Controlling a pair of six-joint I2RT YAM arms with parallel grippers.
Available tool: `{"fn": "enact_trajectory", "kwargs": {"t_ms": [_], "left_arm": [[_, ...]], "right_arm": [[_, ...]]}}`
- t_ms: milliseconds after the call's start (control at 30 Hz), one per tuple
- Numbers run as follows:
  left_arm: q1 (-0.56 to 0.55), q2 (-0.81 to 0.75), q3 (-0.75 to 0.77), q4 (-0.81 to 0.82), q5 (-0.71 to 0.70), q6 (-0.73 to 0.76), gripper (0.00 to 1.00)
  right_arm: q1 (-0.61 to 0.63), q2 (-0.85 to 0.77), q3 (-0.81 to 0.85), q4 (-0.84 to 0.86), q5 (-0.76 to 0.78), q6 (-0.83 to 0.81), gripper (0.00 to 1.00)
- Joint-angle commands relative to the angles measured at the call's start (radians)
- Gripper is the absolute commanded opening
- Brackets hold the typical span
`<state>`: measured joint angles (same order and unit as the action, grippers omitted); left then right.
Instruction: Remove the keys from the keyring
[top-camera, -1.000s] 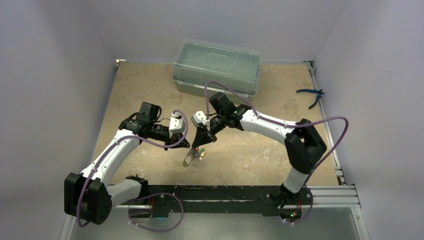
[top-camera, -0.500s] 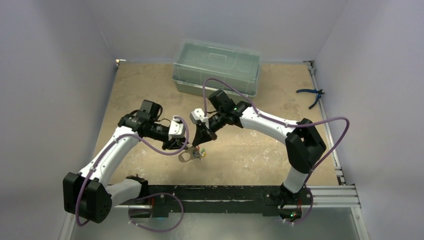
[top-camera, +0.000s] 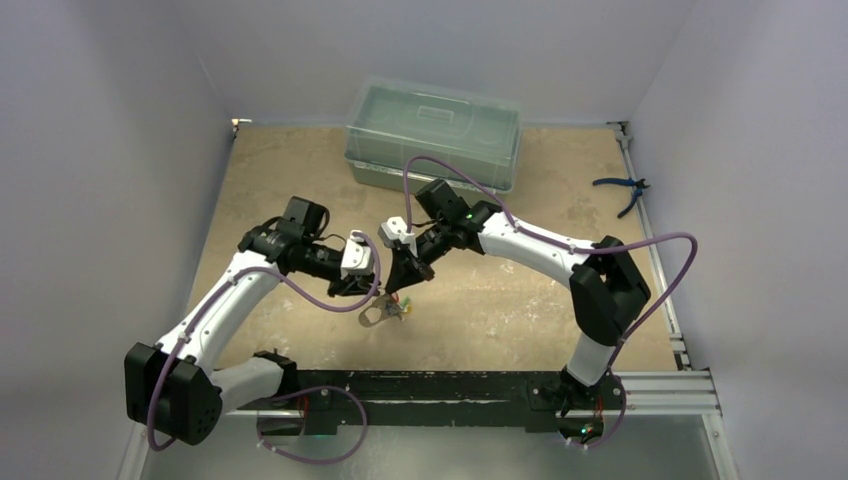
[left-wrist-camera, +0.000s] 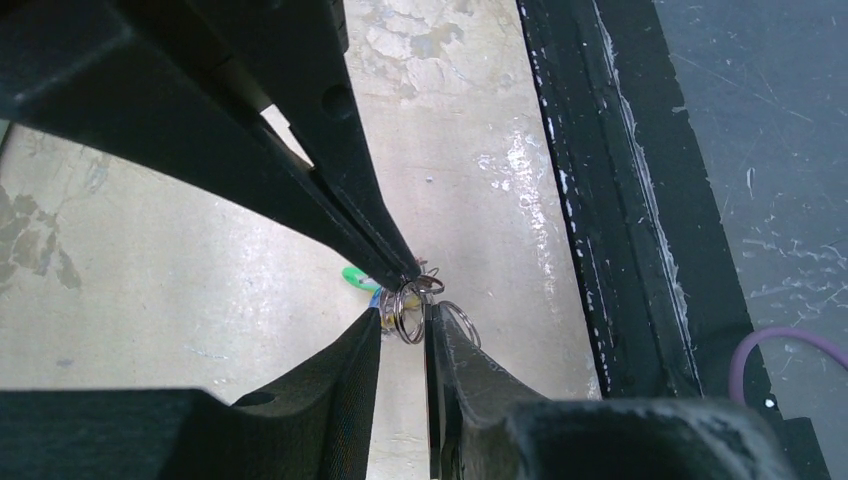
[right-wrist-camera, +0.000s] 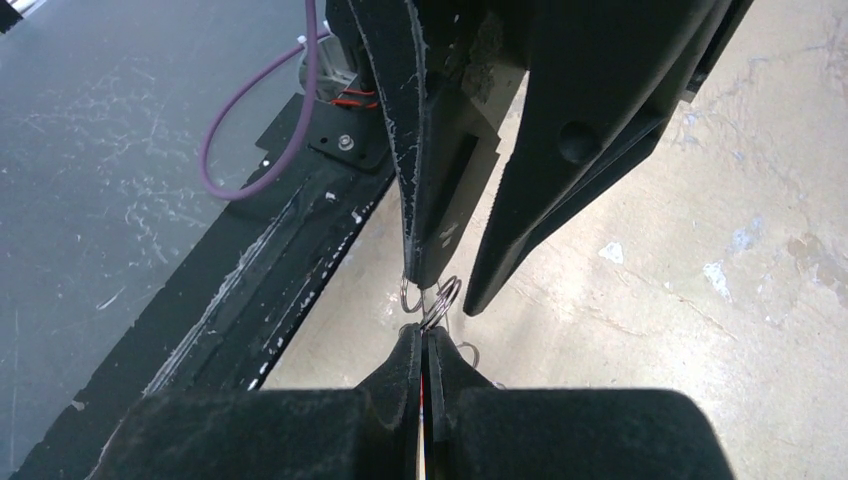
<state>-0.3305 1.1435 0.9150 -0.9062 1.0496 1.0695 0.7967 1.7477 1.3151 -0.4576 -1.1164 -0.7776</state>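
Note:
The keyring (top-camera: 374, 317) hangs well above the table between the two grippers. My right gripper (top-camera: 397, 290) is shut on its metal rings (right-wrist-camera: 440, 300), and a red sliver shows between the pads. My left gripper (top-camera: 370, 296) is slightly open. Its fingertips (left-wrist-camera: 372, 325) stand on either side of one ring (left-wrist-camera: 408, 312) without squeezing it, and a second ring (left-wrist-camera: 462, 322) lies behind one finger. Of the keys I see a green head (left-wrist-camera: 355, 278) and small coloured bits (top-camera: 400, 308). The rest are hidden by fingers.
A clear lidded plastic box (top-camera: 432, 135) stands at the back of the table. Blue-handled pliers (top-camera: 622, 190) lie by the right edge. The black mounting rail (top-camera: 450, 385) runs along the near edge, close under the grippers. Purple cables (top-camera: 330, 290) loop off both arms.
My left gripper has gone from shut to slightly open. The right gripper stayed in place, still shut on the keyring.

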Motion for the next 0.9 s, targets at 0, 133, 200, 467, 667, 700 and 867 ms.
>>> {"fn": "enact_trajectory", "kwargs": {"t_ms": [0,133,200,467,667,700,867], "left_arm": [[-0.016,-0.008,0.009,0.028,0.025,-0.019,0.22],[-0.03,-0.01,0.008,0.046,0.022,-0.039,0.22],[-0.038,-0.008,0.006,0.049,0.019,-0.042,0.21],[-0.046,-0.015,-0.014,0.064,-0.013,-0.057,0.07],[-0.047,-0.031,-0.034,0.074,-0.032,-0.096,0.0],[-0.044,-0.035,-0.034,0.093,-0.036,-0.129,0.0],[0.024,-0.055,-0.056,0.292,-0.019,-0.434,0.0]], "right_arm": [[0.004,0.009,0.051,-0.006,-0.013,0.006,0.0],[0.004,0.012,0.055,-0.005,-0.014,0.01,0.0],[0.004,0.014,0.06,-0.006,-0.016,0.012,0.0],[0.006,0.016,0.06,-0.011,-0.02,0.011,0.0],[0.004,0.008,0.045,-0.004,-0.016,0.008,0.0],[0.003,0.007,0.04,-0.003,-0.014,0.008,0.0],[0.003,0.009,-0.017,0.073,-0.001,0.048,0.0]]}}
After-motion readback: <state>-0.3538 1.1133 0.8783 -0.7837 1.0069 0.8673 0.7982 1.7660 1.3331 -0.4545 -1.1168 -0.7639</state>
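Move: The small metal ring of the keyring, held at the right fingertips, sits only about 1 cm right of the left hand point, level in reach and height and between the left fingers' slightly open tips; from the right hand it is about 1 cm left. From the left hand, the oval metal band hangs roughly 5 cm back, 1 cm left and 4 cm lower; the green and yellow key tags hang about 5 cm right, 3 cm back and 4 cm lower. Ease the left gripper about half a centimetre to the right, closer to the right fingertips, then shut its slightly open fingers fully to pinch the metal ring right beside them. Finish by turning the left wrist some 5 degrees counter-clockwise. Keep the right gripper shut on the keyring and nearly still. ##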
